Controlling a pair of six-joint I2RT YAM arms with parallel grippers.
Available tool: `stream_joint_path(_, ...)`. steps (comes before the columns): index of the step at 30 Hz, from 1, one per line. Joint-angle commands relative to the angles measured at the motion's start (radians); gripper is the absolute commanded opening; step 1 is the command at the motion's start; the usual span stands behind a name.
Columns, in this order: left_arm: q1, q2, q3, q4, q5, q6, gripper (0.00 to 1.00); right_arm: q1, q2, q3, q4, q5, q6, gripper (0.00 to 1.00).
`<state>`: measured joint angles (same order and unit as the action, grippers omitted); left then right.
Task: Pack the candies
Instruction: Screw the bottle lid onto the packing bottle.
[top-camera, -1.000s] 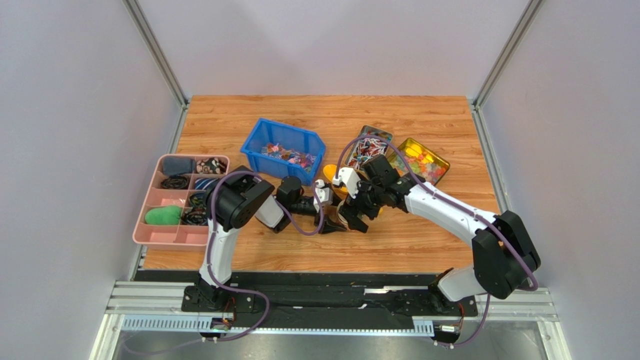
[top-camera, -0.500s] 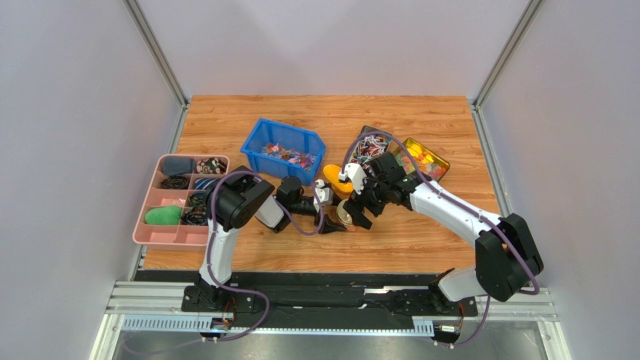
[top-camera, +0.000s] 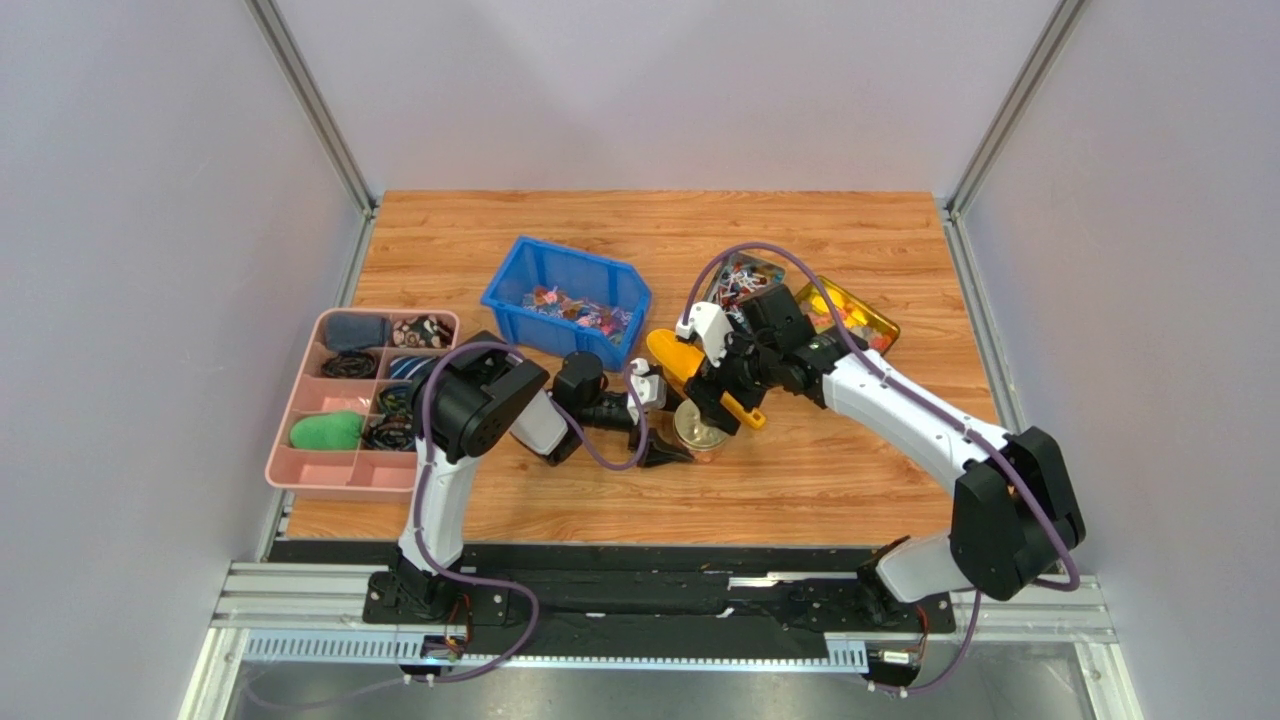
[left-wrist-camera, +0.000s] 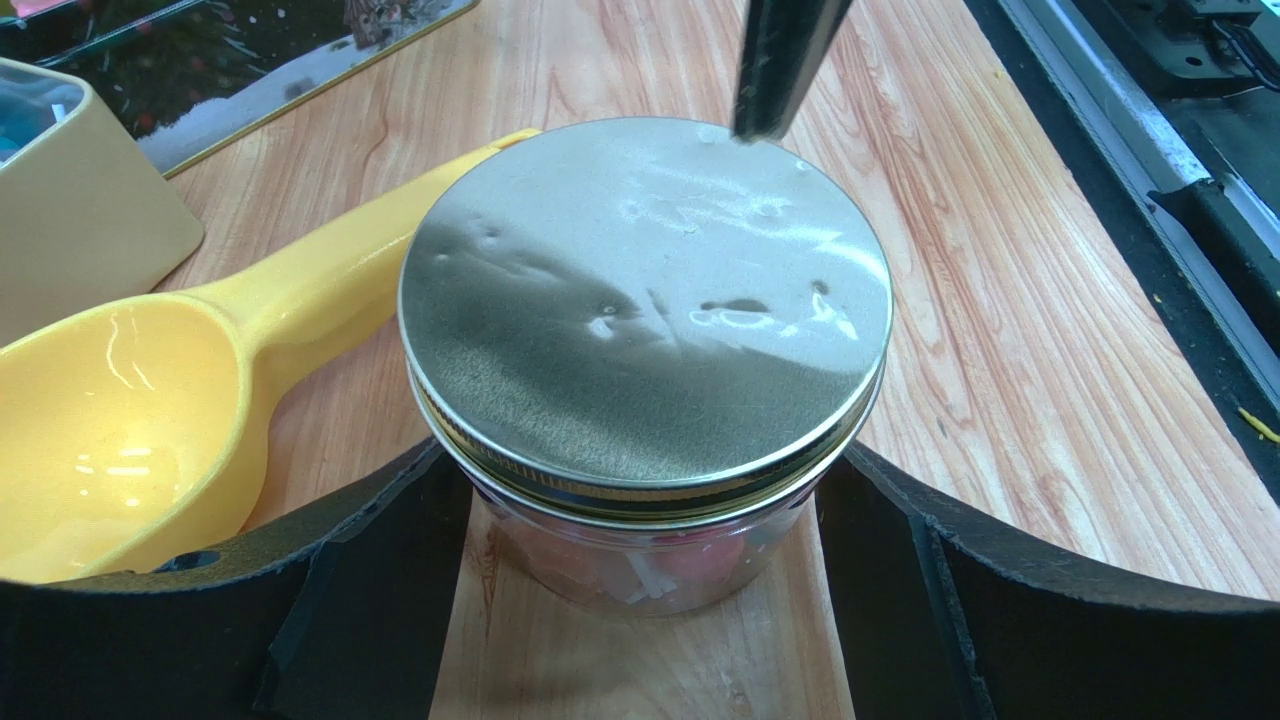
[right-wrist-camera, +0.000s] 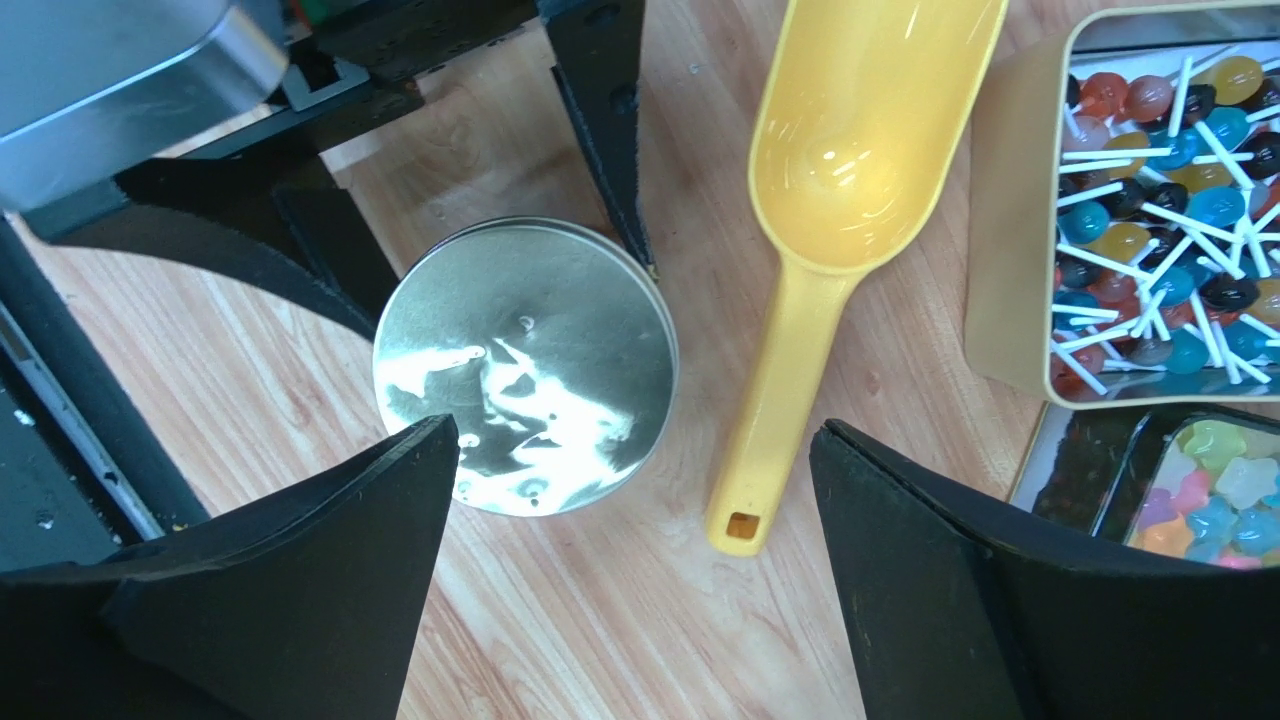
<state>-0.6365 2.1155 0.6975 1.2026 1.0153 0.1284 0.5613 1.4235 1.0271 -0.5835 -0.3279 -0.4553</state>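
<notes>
A small glass jar (left-wrist-camera: 646, 563) with a silver lid (left-wrist-camera: 646, 315) stands on the table, with pink candies showing through its wall. My left gripper (left-wrist-camera: 646, 458) is shut on the jar, one finger pressed to each side. More candies (top-camera: 579, 312) lie in the blue bin (top-camera: 519, 278). A yellow scoop (right-wrist-camera: 842, 150) lies empty beside the jar (right-wrist-camera: 526, 368). My right gripper (right-wrist-camera: 631, 435) hangs open above the scoop's handle and the jar's edge, holding nothing. In the top view it (top-camera: 718, 408) sits just behind the jar (top-camera: 696, 429).
Two open tins stand at the back right, one with lollipops (right-wrist-camera: 1157, 90), one with gummies (right-wrist-camera: 1217, 495). A pink divided tray (top-camera: 301, 450) with dark bands and a green lump sits at the left edge. The left arm's base link lies low across the near table.
My right gripper has drawn back from over the jar toward the tins, uncovering the lidded jar and the scoop. The left gripper and the jar have stayed put.
</notes>
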Motion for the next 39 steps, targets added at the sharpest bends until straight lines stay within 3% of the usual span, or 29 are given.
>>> stream_joint_path(1, 0.006, 0.004, 0.010, -0.034, 0.002, -0.013, 0.77, 0.012, 0.050, 0.031, 0.028, 0.030, 0.012, 0.91)
stream_joint_path(16, 0.009, 0.006, 0.011, -0.034, 0.005, -0.021, 0.77, 0.023, 0.091, 0.042, 0.030, 0.036, 0.012, 0.82)
stream_joint_path(24, 0.011, 0.003, 0.011, -0.032, 0.003, -0.023, 0.77, 0.000, 0.169, 0.188, -0.068, -0.080, -0.006, 0.61)
stream_joint_path(39, 0.012, 0.008, 0.013, -0.012, 0.008, -0.047, 0.76, -0.006, 0.270, 0.179, -0.035, -0.086, -0.003, 0.56)
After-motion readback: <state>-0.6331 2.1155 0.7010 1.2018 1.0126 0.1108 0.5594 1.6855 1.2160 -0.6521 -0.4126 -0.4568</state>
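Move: The bottle lid, already sitting on the bottle, lies about 3 cm to the left of my open right hand, 2 cm back and 4 cm below. The yellow scoop's middle is about 3 cm ahead of that hand, the lollipop tin about 13 cm ahead and 2 cm right, both some 9 cm down. My left hand is round the bottle; the lid is 3 cm above it and 2 cm to its right. While my left hand keeps the bottle clamped between its fingers, I lower my right hand about 3 cm at the lid's right edge and stay low, narrowing the fingers. Then I lift, swing some 3 cm left and 2 cm forward, and come down again about 3 cm, the opening now little over half, so the rear fingertip meets the lid's top near its middle. ##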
